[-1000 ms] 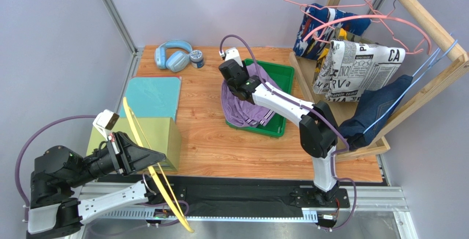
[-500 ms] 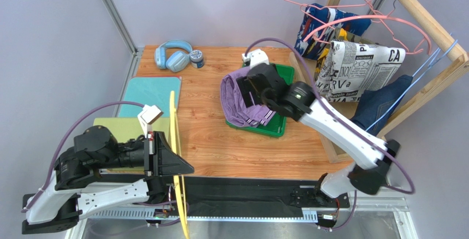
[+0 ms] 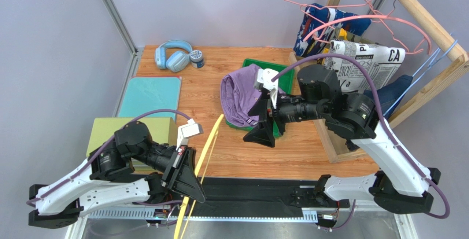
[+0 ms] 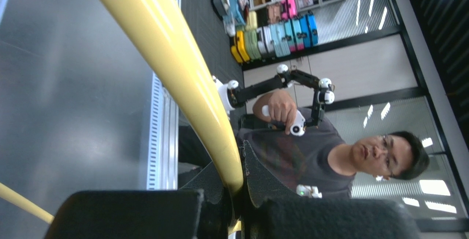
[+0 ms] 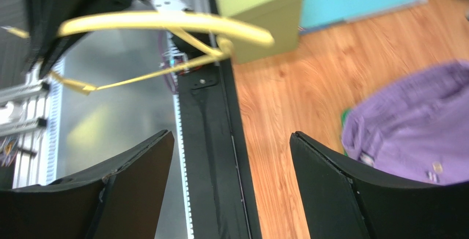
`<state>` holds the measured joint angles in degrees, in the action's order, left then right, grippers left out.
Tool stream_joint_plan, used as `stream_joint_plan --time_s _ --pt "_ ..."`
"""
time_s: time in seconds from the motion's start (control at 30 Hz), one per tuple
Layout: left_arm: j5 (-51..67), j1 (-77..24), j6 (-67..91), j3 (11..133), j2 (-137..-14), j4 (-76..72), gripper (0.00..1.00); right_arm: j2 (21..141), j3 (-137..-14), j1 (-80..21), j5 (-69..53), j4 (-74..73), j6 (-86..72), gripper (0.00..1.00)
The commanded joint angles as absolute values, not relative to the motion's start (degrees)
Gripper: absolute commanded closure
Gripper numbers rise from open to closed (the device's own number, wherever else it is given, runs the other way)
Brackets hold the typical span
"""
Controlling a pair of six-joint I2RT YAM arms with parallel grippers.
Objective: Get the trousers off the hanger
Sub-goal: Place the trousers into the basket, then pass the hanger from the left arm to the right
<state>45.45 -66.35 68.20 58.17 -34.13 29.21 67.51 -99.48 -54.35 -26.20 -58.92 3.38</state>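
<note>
The purple trousers (image 3: 238,91) lie bunched on the green tray (image 3: 279,69), off any hanger; they also show in the right wrist view (image 5: 418,123). My left gripper (image 3: 195,187) is at the table's front edge, shut on the bare yellow hanger (image 3: 212,140). In the left wrist view the pads (image 4: 258,181) pinch the yellow hanger (image 4: 187,85). My right gripper (image 3: 261,132) hovers open and empty just in front of the tray, jaws wide (image 5: 230,140), facing the yellow hanger (image 5: 165,22). The newsprint trousers (image 3: 360,63), denim trousers (image 3: 392,95) and blue-white-red trousers (image 3: 322,27) hang on the rack.
The wooden rack (image 3: 424,13) stands at the right with pink wire hangers (image 3: 358,5) and a blue hanger (image 3: 426,66). Blue headphones (image 3: 173,55) and a small jar (image 3: 197,58) sit at the back. A teal folder (image 3: 151,96) and an olive box (image 3: 129,132) lie at the left.
My right gripper let go of the purple trousers in the tray, opened wide and swung toward the front. My left arm carried the yellow hanger rightward along the front edge.
</note>
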Motion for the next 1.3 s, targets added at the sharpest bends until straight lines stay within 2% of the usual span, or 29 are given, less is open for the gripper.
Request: stream_joint_plan --time_s 0.0,0.17,0.37,0.63,0.73,0.97,1.07,1.27 --pt "52.4 -67.8 70.6 57.5 -35.6 23.0 1.00 71.8 -104.3 -54.3 -41.5 -63.0 13.0 0.18" --pt "53.4 -68.4 71.2 57.1 -36.9 23.0 1.00 75.1 -108.3 -54.5 -51.8 -61.7 15.6 0.18" --pt "54.2 -68.7 71.1 58.1 -38.4 23.0 1.00 78.7 -113.0 -55.5 -54.4 -62.9 17.3 0.20" --pt "54.8 -69.0 70.8 59.7 -39.5 23.1 1.00 82.5 -112.4 -59.0 -54.6 -63.9 17.8 0.24" --pt "54.9 -69.2 70.5 59.9 -39.7 23.0 1.00 83.6 -112.4 -60.3 -55.4 -63.6 17.5 0.28" --pt "55.0 -69.2 70.3 60.2 -39.4 23.3 1.00 83.9 -107.1 -62.5 -56.9 -63.5 17.4 0.54" --pt "54.8 -69.2 70.3 60.3 -38.8 23.4 1.00 82.9 -103.6 -63.3 -56.8 -62.8 17.5 0.57" --pt "54.5 -69.2 70.2 61.5 -38.9 23.4 1.00 80.6 -97.0 -64.9 -56.2 -57.1 15.5 0.56"
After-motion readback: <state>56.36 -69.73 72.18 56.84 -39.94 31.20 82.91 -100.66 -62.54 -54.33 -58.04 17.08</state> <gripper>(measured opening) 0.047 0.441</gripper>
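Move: The yellow hanger hangs in the left gripper. Its free front end lies about 9 cm to the right hand's left, 2 cm ahead and roughly 3 cm lower. The left gripper is some 16 cm left and 16 cm back from the right hand. The purple trousers, in the green basket, lie about 28 cm ahead, 5 cm left and 33 cm below. From the left hand, that hanger end is about 18 cm ahead, 7 cm right and a little lower. The hanger's bar comes between the right fingers, which close from wide to about half open without pinching it. To get there, the right hand travels back and left, some 10 cm in all, swinging about 35 degrees counter-clockwise, rising slightly midway before sinking. The left hand keeps its grip, easing back about 3 cm and turning slightly clockwise. ##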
